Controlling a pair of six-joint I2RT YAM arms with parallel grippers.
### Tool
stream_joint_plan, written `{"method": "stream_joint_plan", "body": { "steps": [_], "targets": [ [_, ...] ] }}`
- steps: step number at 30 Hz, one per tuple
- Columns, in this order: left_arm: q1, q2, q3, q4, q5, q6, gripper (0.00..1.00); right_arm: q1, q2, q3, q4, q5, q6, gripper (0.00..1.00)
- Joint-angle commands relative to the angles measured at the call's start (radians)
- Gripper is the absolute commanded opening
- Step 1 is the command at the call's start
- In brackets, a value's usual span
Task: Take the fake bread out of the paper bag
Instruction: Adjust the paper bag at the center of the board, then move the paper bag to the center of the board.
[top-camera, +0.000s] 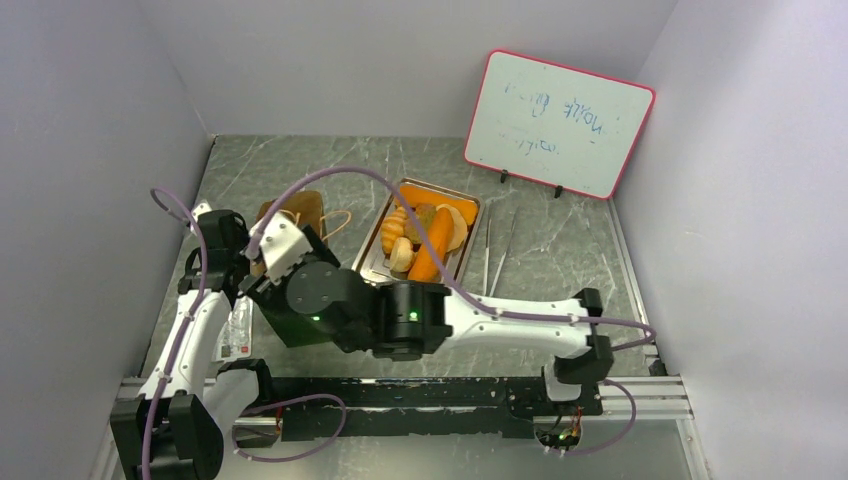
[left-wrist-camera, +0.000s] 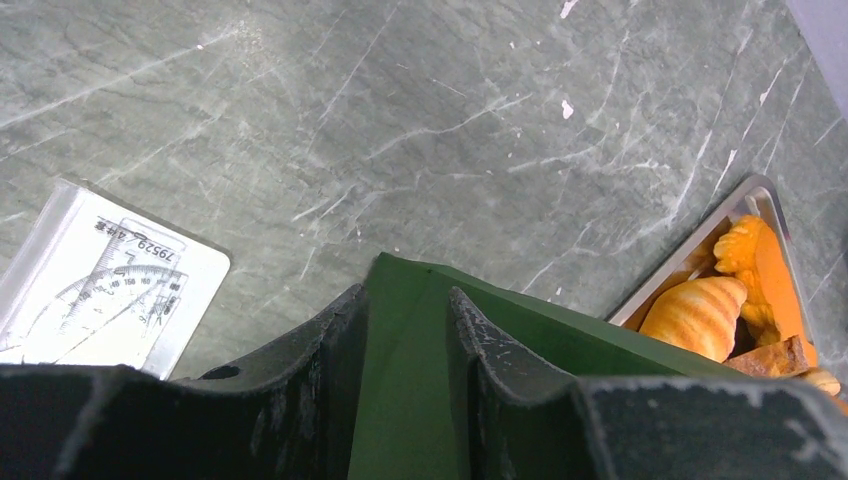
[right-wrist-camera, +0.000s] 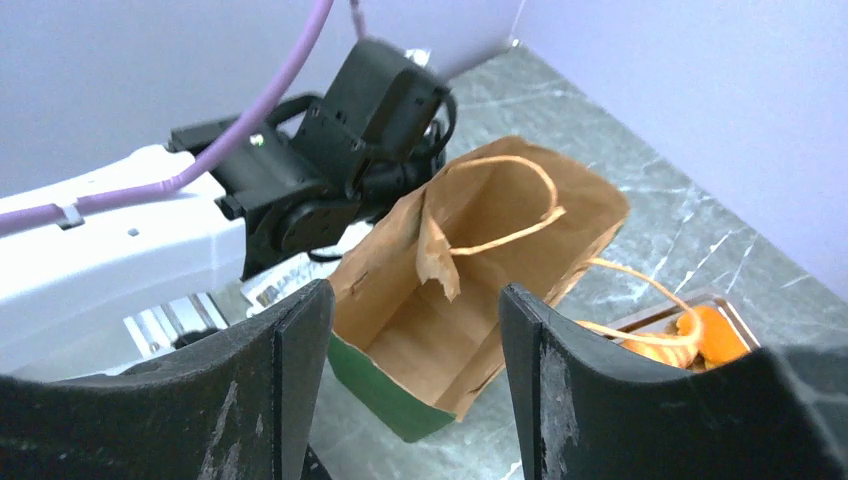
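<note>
The paper bag stands left of the middle, dark green outside and brown inside. My left gripper is shut on a green corner fold of the bag, one finger on each side. My right gripper hangs open above the bag's mouth, apart from it. Inside the bag only bare brown paper shows. One rim has a torn flap, and twisted handles hang over it. The fake bread lies in a metal tray to the bag's right. A croissant shows in the left wrist view.
A white board with a red frame leans at the back right. Long metal tweezers lie right of the tray. A clear packet with a protractor lies left of the bag. The right arm reaches across the front, and grey walls close in both sides.
</note>
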Motion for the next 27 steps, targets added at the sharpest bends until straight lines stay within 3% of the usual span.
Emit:
{"method": "stream_joint_plan", "body": {
  "steps": [1, 10, 14, 19, 24, 27],
  "targets": [
    [-0.005, -0.007, -0.008, -0.011, -0.017, -0.009, 0.29, 0.034, -0.090, -0.087, 0.187, 0.111, -0.080, 0.61],
    [-0.005, 0.001, -0.013, -0.008, -0.023, -0.008, 0.29, 0.157, -0.307, -0.376, 0.382, 0.406, -0.173, 0.58],
    [-0.005, 0.002, -0.014, -0.001, -0.023, -0.007, 0.30, 0.182, -0.407, -0.490, 0.213, 0.468, 0.021, 0.50],
    [-0.004, 0.006, -0.015, 0.008, -0.024, -0.002, 0.30, 0.187, -0.467, -0.639, -0.018, 0.395, 0.364, 0.30],
    [-0.003, 0.010, -0.011, 0.012, -0.023, 0.006, 0.30, 0.185, -0.510, -0.831, 0.102, 0.192, 0.457, 0.04],
    [-0.002, 0.010, -0.006, 0.012, -0.021, 0.011, 0.30, 0.167, -0.530, -0.909, 0.212, 0.051, 0.484, 0.00]
  ]
}}
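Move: The upright paper bag has its middle roughly 11 cm ahead of the raised, half-open right hand, 1 cm to its right and 26 cm below it. From that hand the bread tray is some 19 cm ahead, 21 cm right and 37 cm down, and the ruler packet about 4 cm ahead, 14 cm left and 38 cm down. From the left hand, the bag's middle is about 12 cm right, 6 cm back and about level in height. The paper bag is left standing while the right hand, already clear above its near rim, rises slightly and swings about 14 cm right, out past the bag's near right corner, turning some 15 degrees clockwise. The hand then drops steeply on the tray side in front of the bag, its fingers closing fully on nothing. The left hand stays beside the bag's left wall, fingers still slightly open. ##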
